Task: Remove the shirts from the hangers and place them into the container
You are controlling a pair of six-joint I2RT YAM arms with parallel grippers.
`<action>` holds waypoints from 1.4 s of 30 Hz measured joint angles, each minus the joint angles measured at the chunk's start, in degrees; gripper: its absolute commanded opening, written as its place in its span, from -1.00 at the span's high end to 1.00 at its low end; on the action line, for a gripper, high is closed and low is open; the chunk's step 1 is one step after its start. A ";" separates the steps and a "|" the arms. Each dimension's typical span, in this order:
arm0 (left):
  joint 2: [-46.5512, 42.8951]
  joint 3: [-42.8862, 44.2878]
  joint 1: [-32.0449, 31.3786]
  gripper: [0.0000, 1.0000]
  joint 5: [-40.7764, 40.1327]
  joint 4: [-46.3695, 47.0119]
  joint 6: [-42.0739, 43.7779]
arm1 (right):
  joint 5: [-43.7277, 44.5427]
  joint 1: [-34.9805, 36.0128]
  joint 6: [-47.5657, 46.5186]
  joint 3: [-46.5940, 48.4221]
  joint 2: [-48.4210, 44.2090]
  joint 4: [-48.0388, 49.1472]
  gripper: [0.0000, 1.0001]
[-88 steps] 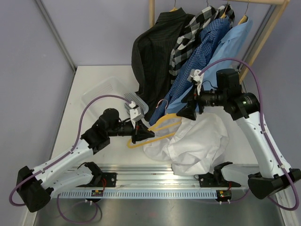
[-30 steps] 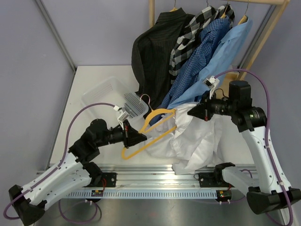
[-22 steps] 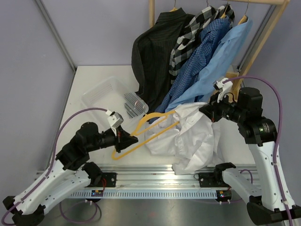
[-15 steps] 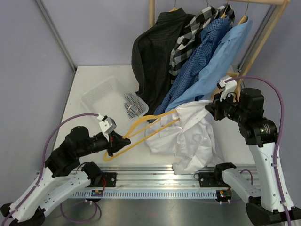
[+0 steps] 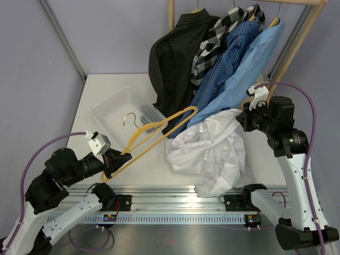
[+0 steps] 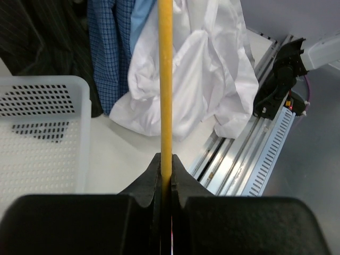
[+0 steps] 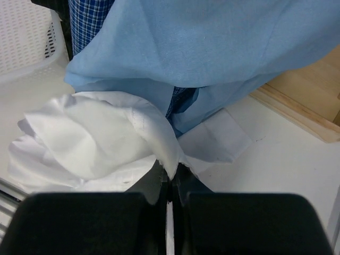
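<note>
My left gripper [image 5: 113, 161] [image 6: 166, 159] is shut on one end of a bare yellow hanger [image 5: 159, 130] [image 6: 166, 79]. The hanger slants up and to the right past the white container [image 5: 109, 106] [image 6: 37, 90], with its metal hook over the container. The white shirt [image 5: 210, 151] [image 6: 204, 69] [image 7: 90, 135] lies crumpled on the table, off the hanger. My right gripper [image 5: 243, 118] [image 7: 171, 172] is shut on a pinched fold of it and holds that fold up. The pinstriped black [image 5: 172, 64], large-check [image 5: 218, 34], dark blue check [image 5: 223, 71] and light blue [image 5: 257, 50] [image 7: 212, 42] shirts hang on the rail.
The wooden rail and its posts [image 5: 171, 13] stand at the back, with the rack's wooden base [image 7: 297, 106] close to my right gripper. A metal mounting rail [image 5: 180, 194] [image 6: 249, 143] runs along the table's near edge.
My left arm pulled the hanger back to the left and up, sliding it out of the white shirt. My right gripper closed on the shirt and drew right.
</note>
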 measured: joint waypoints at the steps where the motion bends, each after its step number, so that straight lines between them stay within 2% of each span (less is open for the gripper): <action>1: -0.24 0.90 0.00 1.00 -0.50 -0.11 0.04 | 0.11 -0.09 0.00 -0.20 0.11 0.07 1.00; 9: -1.03 3.82 0.00 1.00 -1.90 -1.22 0.44 | -1.14 -0.42 -0.42 -1.07 0.20 1.33 1.00; 18: -0.68 0.55 0.00 1.00 -1.62 2.71 0.00 | -16.72 -0.66 -8.48 -3.56 1.60 -1.25 1.00; 22: 0.44 -1.31 0.00 1.00 -1.60 5.84 -0.33 | -19.52 -0.66 -13.20 -6.08 4.22 -3.32 0.99; 25: 1.33 -3.23 0.00 1.00 -1.60 8.24 -0.92 | -19.91 -0.66 -16.26 -8.00 6.71 -4.20 0.75; 26: 1.70 -3.80 0.00 1.00 -1.62 8.72 -1.27 | -19.93 -0.66 -17.03 -8.44 7.50 -4.50 0.62; 27: 2.03 -4.20 0.00 1.00 -1.62 9.07 -1.42 | -19.93 -0.66 -17.75 -8.74 8.20 -4.85 0.34; 29: 2.54 -5.07 0.00 1.00 -1.64 9.84 -1.84 | -19.91 -0.68 -18.97 -8.85 9.42 -5.70 -0.01; 30: 2.73 -5.40 0.00 1.00 -1.64 10.05 -1.99 | -19.89 -0.68 -19.76 -8.85 9.73 -6.08 -0.25; 33: 3.28 -5.79 0.00 1.00 -1.62 10.45 -2.16 | -19.71 -0.68 -21.38 -8.76 9.75 -7.85 -0.52; 37: 3.69 -5.92 0.00 1.00 -1.57 10.95 -2.14 | -18.38 -0.68 -23.32 -7.56 7.13 -10.75 -0.67; 42: 5.05 -5.95 0.00 1.00 -0.42 11.13 -1.86 | -18.86 -0.68 -29.29 -4.20 2.05 -17.14 -0.69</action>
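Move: The right hand holds the white shirt's upper edge; the middle of the heap lies about 8 cm back, 8 cm left and 22 cm below it. The light-blue shirt's hanging end is some 10 cm ahead, 4 cm left, 10 cm lower. From the left hand, still gripping the empty hanger, the white shirt lies roughly 9 cm ahead, 24 cm right, and the container 22 cm ahead, 6 cm left, both about 27 cm below. Right hand swings left, sinks about 10 cm, opens, frees the white shirt, backs up; left carries hanger forward-right. ##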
